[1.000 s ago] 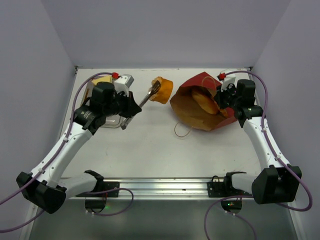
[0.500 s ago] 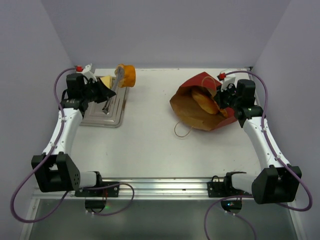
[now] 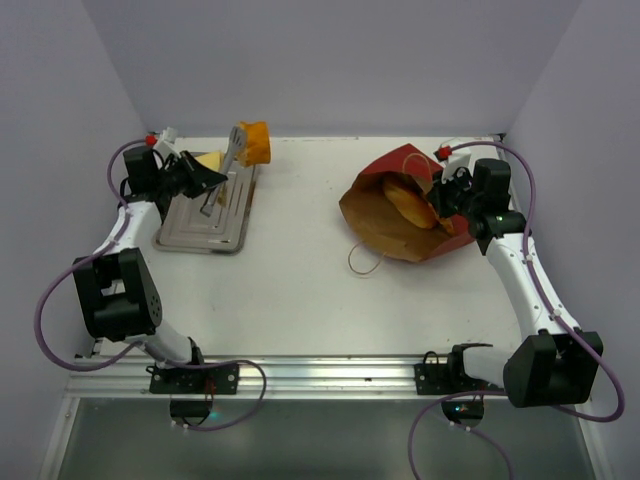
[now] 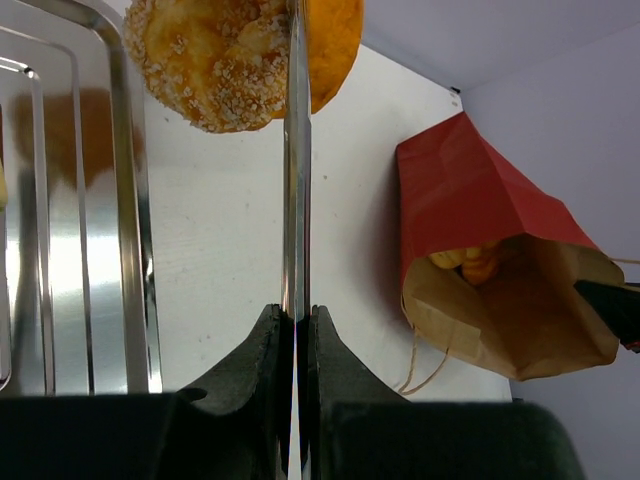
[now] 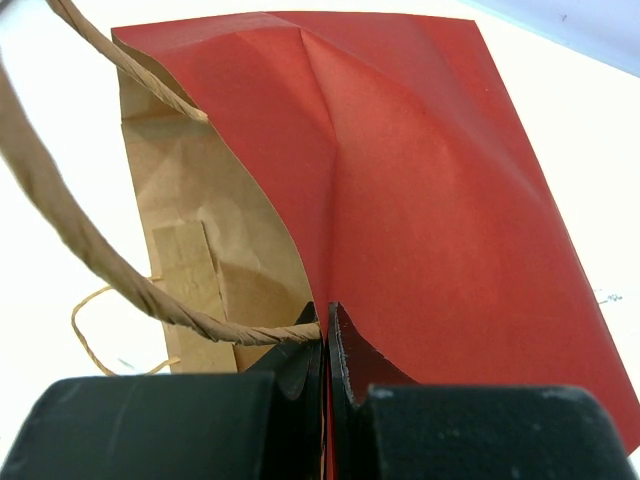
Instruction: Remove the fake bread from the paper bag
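Note:
My left gripper [image 3: 212,180] [image 4: 297,315] is shut on metal tongs [image 4: 297,200]. The tongs pinch a seeded orange fake bread [image 3: 252,142] [image 4: 230,50] above the far end of the steel tray [image 3: 205,228]. The red paper bag [image 3: 400,165] [image 4: 470,190] lies tipped on the right, its brown mouth open toward the left. Another bread [image 3: 405,200] [image 4: 470,262] shows inside it. My right gripper [image 3: 445,200] [image 5: 327,315] is shut on the bag's rim [image 5: 420,180], beside a string handle [image 5: 60,220].
A pale yellow piece [image 3: 208,160] rests at the tray's far end, partly behind my left gripper. A loose string loop [image 3: 365,262] of the bag trails onto the table. Walls close in at the back and both sides.
My left arm has swung left, carrying the tongs and bread from the table's middle to above the tray's far end. The right arm and bag have not moved.

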### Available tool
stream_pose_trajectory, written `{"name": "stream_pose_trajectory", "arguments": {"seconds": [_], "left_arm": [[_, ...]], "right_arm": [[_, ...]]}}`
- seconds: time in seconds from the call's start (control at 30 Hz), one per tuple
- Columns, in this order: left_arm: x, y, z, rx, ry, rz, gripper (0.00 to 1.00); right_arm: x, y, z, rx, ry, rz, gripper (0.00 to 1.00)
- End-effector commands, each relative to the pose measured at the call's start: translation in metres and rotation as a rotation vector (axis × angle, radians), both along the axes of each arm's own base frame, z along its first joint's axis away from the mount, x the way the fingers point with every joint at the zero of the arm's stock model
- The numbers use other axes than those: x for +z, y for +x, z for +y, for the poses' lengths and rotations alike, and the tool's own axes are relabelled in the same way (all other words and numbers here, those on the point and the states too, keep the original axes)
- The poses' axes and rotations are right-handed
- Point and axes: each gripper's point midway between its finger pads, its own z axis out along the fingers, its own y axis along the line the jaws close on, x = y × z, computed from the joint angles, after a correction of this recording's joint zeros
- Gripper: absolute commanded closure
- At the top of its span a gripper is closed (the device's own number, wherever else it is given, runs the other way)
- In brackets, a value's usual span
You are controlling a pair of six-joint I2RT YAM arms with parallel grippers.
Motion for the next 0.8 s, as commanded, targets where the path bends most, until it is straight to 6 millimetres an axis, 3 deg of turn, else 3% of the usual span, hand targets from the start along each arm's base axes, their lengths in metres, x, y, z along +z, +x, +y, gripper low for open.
{"name": "stream_pose_trajectory", "arguments": {"seconds": [0.0,0.33,0.77], "left_arm": [[0.011,0.01,0.002,-0.038,-0.034,-0.078,1.0],[-0.022,0.015,0.024,0.012,-0.037,-0.012,1.0],[-0.037,0.016,0.038,0.042,-0.05,0.028,1.0]], "right_arm": [[0.007,0.003,0.005,0.018,0.031,-0.018,1.0],[0.003,0.003,0.004,0.014,0.03,-0.009,1.0],[0.002,0.003,0.005,0.016,0.034,-0.011,1.0]]}}
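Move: The tray's middle lies about 5 cm ahead of my left hand, 5 cm to its left and some 19 cm below. The sesame bread in my tongs hangs about 11 cm ahead and 8 cm to the right of that hand, roughly level with it; the cheese sandwich already on the tray is about 15 cm ahead, 6 cm left and 17 cm down. From my right hand the tray is about 56 cm left, 11 cm ahead and 21 cm below. I sink my left hand about 5 cm and ease it some 3 cm to the left, quick at first and then slower, tipping the fingers down by about 5 degrees. This brings the sesame bread in towards the tray's far right corner, beside the sandwich; the fingers keep pinching the tongs, and the tongs keep the bread. My right hand stays put, still pinching the bag's rim and handle. ##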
